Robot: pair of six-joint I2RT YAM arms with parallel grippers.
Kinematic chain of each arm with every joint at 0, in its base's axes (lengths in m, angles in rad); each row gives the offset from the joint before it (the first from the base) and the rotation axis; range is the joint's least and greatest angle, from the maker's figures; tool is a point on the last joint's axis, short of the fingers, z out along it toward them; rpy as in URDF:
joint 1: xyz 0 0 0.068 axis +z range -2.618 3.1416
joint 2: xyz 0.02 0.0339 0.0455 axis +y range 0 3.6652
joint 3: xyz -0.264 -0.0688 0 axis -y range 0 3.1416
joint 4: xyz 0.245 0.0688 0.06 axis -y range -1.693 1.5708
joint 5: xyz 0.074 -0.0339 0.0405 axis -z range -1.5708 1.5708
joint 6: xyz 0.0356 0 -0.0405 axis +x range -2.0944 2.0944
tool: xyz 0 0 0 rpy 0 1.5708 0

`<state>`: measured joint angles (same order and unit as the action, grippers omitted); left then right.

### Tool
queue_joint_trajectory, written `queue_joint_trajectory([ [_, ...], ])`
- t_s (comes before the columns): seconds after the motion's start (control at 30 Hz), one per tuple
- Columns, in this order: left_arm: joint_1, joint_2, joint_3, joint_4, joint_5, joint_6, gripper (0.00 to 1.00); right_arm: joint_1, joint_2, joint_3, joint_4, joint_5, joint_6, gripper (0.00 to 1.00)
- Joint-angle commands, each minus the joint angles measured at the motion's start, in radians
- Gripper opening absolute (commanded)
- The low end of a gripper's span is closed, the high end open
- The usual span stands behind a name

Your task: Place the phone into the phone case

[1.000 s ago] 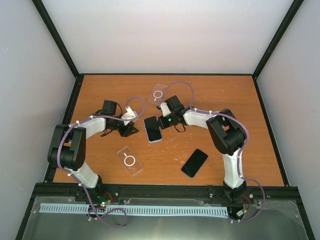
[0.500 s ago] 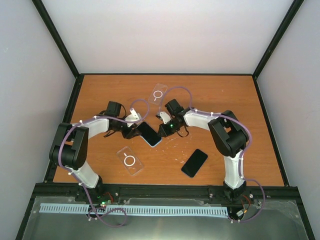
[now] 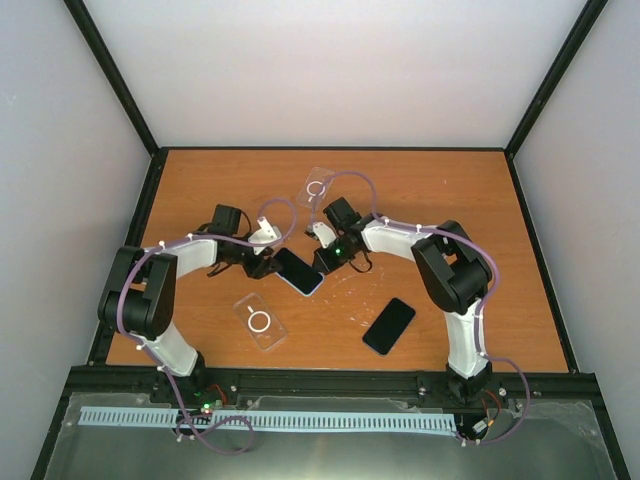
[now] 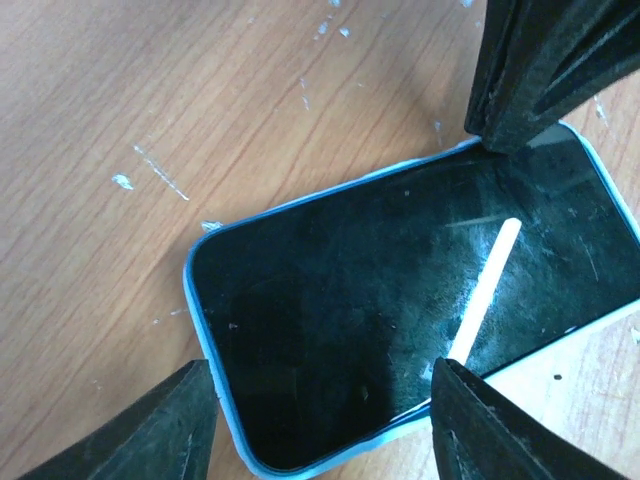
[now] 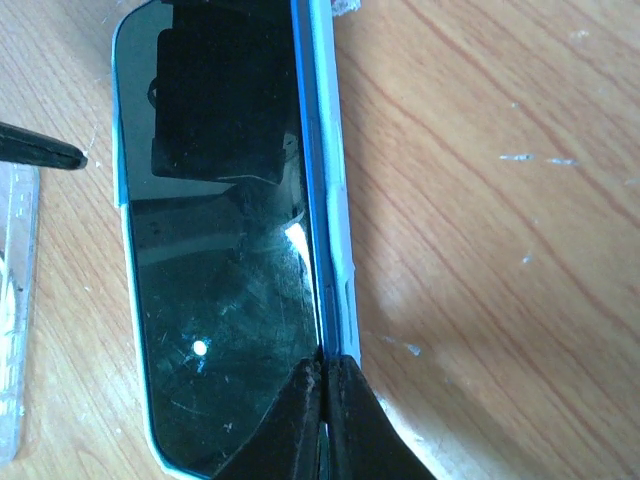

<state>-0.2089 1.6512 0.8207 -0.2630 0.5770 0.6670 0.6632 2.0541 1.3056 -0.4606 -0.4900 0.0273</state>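
The phone (image 3: pixel 299 271), black-screened, lies in a light blue phone case (image 4: pixel 205 330) on the wooden table, at a slant between the two arms. My left gripper (image 3: pixel 268 262) is open; its fingers straddle the phone's (image 4: pixel 400 300) near end, one finger (image 4: pixel 180 420) just outside the blue rim. My right gripper (image 3: pixel 322 262) is shut. In the right wrist view its tips (image 5: pixel 322 372) press on the seam between the phone (image 5: pixel 220 250) and the case wall (image 5: pixel 338 220), where the phone's edge stands a little proud of the wall.
A clear case with a white ring (image 3: pixel 260 322) lies in front of the left arm, and another (image 3: pixel 318 187) behind the grippers. A bare black phone (image 3: pixel 389 326) lies at the front right. A clear case edge (image 5: pixel 12 300) shows left of the phone.
The phone has turned from nearly upright to a slant and slid slightly left. My left gripper has closed in on its end and its jaws have widened a little; the right gripper followed.
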Motion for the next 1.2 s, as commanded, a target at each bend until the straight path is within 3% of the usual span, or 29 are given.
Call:
queue_joint_trajectory([
  [0.0,0.048,-0.038,0.019,0.049,0.038,-0.082,0.61,0.095,0.227,-0.118,-0.225,0.182,-0.042,0.03],
  [0.17,0.105,-0.115,0.013,0.072,0.05,-0.118,0.69,0.099,0.2,-0.075,-0.237,0.197,-0.045,0.07],
  [0.5,0.143,-0.184,-0.007,0.074,0.034,-0.203,0.76,0.099,0.028,-0.003,-0.177,0.176,-0.026,0.32],
  [0.77,0.15,-0.209,-0.007,0.075,0.041,-0.256,0.79,0.1,-0.078,-0.002,-0.131,0.122,-0.028,0.7],
  [0.83,0.151,-0.216,-0.009,0.077,0.036,-0.267,0.81,0.108,-0.093,-0.009,-0.124,0.117,-0.027,0.86],
  [0.93,0.151,-0.222,-0.007,0.08,0.026,-0.281,0.84,0.137,-0.095,-0.012,-0.125,0.156,-0.033,0.96],
  [1.17,0.151,-0.24,0.004,0.083,0.006,-0.319,1.0,0.194,-0.029,0.01,-0.12,0.304,-0.035,1.0],
])
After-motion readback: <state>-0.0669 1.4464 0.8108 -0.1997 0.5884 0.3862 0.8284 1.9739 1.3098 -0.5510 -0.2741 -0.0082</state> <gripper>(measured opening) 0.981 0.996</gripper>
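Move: The blue phone case with the phone in it lies with its middle about 5 cm left of the right fingertips, level in reach and barely 1 cm lower. From the left hand the same case is some 6 cm right, 2 cm back and 4 cm below. The near clear case is about 15 cm left and 13 cm back of the right hand; the loose black phone is roughly 19 cm right and 15 cm back of it. With its shut fingertips still on the far-right long edge of the blue phone case, the right hand slides some 2 cm left along that edge, rises about 1 cm, then draws back roughly 4 cm while its fingers spread fully, ending low astride the case's right-hand end, one finger beside the far edge. Meanwhile the left hand backs off up, left and a little forward, about 7 cm of it upward, turning some 20 degrees counter-clockwise and opening from half to fully wide. ##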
